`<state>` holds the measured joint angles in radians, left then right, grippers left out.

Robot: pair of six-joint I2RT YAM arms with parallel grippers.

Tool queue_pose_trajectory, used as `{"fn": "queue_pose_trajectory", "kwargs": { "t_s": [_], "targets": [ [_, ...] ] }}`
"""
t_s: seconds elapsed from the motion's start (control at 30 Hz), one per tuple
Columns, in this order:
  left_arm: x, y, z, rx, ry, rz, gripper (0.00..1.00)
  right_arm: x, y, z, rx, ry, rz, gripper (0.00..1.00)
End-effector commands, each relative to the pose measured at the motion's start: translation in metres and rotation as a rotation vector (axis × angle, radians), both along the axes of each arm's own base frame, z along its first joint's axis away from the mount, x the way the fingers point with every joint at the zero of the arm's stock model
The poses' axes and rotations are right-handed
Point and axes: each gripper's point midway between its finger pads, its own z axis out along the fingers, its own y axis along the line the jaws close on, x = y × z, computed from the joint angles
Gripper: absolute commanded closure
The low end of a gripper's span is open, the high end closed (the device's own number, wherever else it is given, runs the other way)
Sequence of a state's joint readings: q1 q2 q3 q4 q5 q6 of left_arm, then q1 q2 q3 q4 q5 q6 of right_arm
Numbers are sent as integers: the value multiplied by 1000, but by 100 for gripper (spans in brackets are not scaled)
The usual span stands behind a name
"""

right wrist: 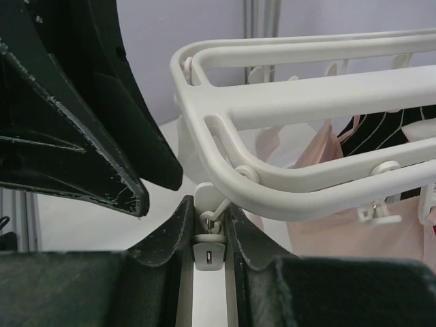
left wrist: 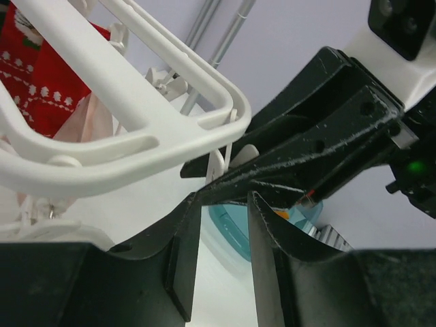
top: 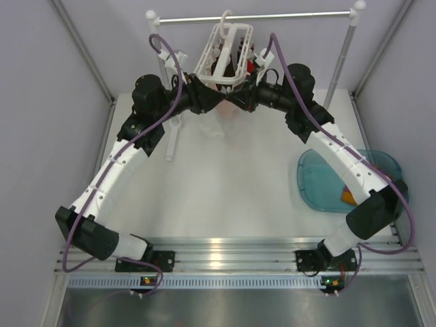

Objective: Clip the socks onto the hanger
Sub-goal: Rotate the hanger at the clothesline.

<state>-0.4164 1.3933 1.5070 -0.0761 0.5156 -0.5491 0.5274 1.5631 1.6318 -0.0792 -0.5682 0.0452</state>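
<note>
The white slatted hanger (top: 225, 58) hangs by its hook from the rail, and both grippers meet just under its near end. In the right wrist view my right gripper (right wrist: 208, 228) is shut on a small white clip (right wrist: 209, 252) dangling from the hanger frame (right wrist: 306, 102). My left gripper (left wrist: 223, 199) stands open beside it, nothing between its fingers (left wrist: 182, 252), with the hanger (left wrist: 136, 102) above it. Socks hang from the frame: a red patterned one (left wrist: 41, 75), a pale pink one (right wrist: 327, 225) and a dark striped one (right wrist: 381, 129).
A silver rail (top: 272, 17) on white posts (top: 344, 54) carries the hanger at the back. A blue tray (top: 320, 177) with an orange sock (top: 347, 197) in it sits at the right, partly under the right arm. Grey walls close in both sides.
</note>
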Motion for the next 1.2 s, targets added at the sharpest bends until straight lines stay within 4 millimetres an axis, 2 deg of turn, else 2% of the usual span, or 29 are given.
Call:
{"fn": "queue_pose_trajectory", "kwargs": {
  "t_s": [0.0, 0.17, 0.47, 0.57, 0.6, 0.7, 0.73, 0.77, 0.8, 0.83, 0.93, 0.97, 1.0, 1.07, 1.1, 1.17],
  "targets": [
    [8, 1, 24, -6, -74, 61, 61, -18, -1, 21, 8, -74, 5, 100],
    [12, -8, 23, 0, -76, 51, 61, -22, 3, 15, -19, -95, 18, 100],
    [28, -12, 15, 5, -43, 83, 64, -25, 3, 18, -8, -97, 16, 100],
    [31, -15, 12, 6, -30, 80, 68, -26, 3, 21, -3, -102, 19, 100],
    [31, -16, 11, 2, -20, 75, 76, -27, 4, 20, -2, -101, 23, 100],
    [33, -19, 6, -7, 5, 67, 88, -29, 4, 21, 0, -100, 28, 99],
    [33, -20, 8, -15, 1, 59, 94, -29, 4, 20, -1, -98, 30, 97],
    [33, -20, 7, -19, 7, 55, 97, -30, 3, 21, -3, -100, 30, 89],
    [32, -21, 8, -26, 7, 52, 99, -30, 2, 18, -8, -99, 27, 87],
    [31, -21, 10, -32, 3, 50, 100, -30, 0, 17, -12, -99, 22, 80],
    [30, -21, 12, -57, 14, 36, 100, -28, -9, 11, -21, -90, -3, 50],
    [30, -22, 13, -72, 21, 24, 100, -30, -13, 14, -16, -96, -10, 49],
    [29, -22, 13, -78, 25, 20, 100, -25, -20, 5, -26, -82, -25, 48],
    [29, -23, 16, -101, 26, 6, 100, -25, -30, 4, -21, -77, -37, 46],
    [29, -22, 17, -105, 25, 2, 100, -22, -38, -2, -15, -63, -31, 47],
    [28, -24, 14, -110, 41, -12, 100, -22, -46, -2, 9, -51, -20, 50]
  ]
}}
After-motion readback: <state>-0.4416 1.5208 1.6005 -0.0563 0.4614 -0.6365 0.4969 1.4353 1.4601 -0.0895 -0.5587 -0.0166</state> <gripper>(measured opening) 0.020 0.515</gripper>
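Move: The clip at the hanger's near end is already held between the right fingertips, so it sits right at that hand's point. From the open left gripper it lies about 2 cm ahead, 4 cm to the right and 1 cm lower. The hanger's near end is some 4 cm ahead of the left gripper and 3 cm above, about level sideways. The red sock hangs roughly 11 cm ahead of that gripper and 12 cm to its right. Ease the left gripper about 3 cm forward and 2 cm right, sinking slightly, in under the hanger's near end to the clip, and shut its fingers on the clip's upper part. Meanwhile lower the right hand about 1.5 cm with its clip, hold there until the left has closed, then open it and draw off some 3 cm to the right, a little back and down. ##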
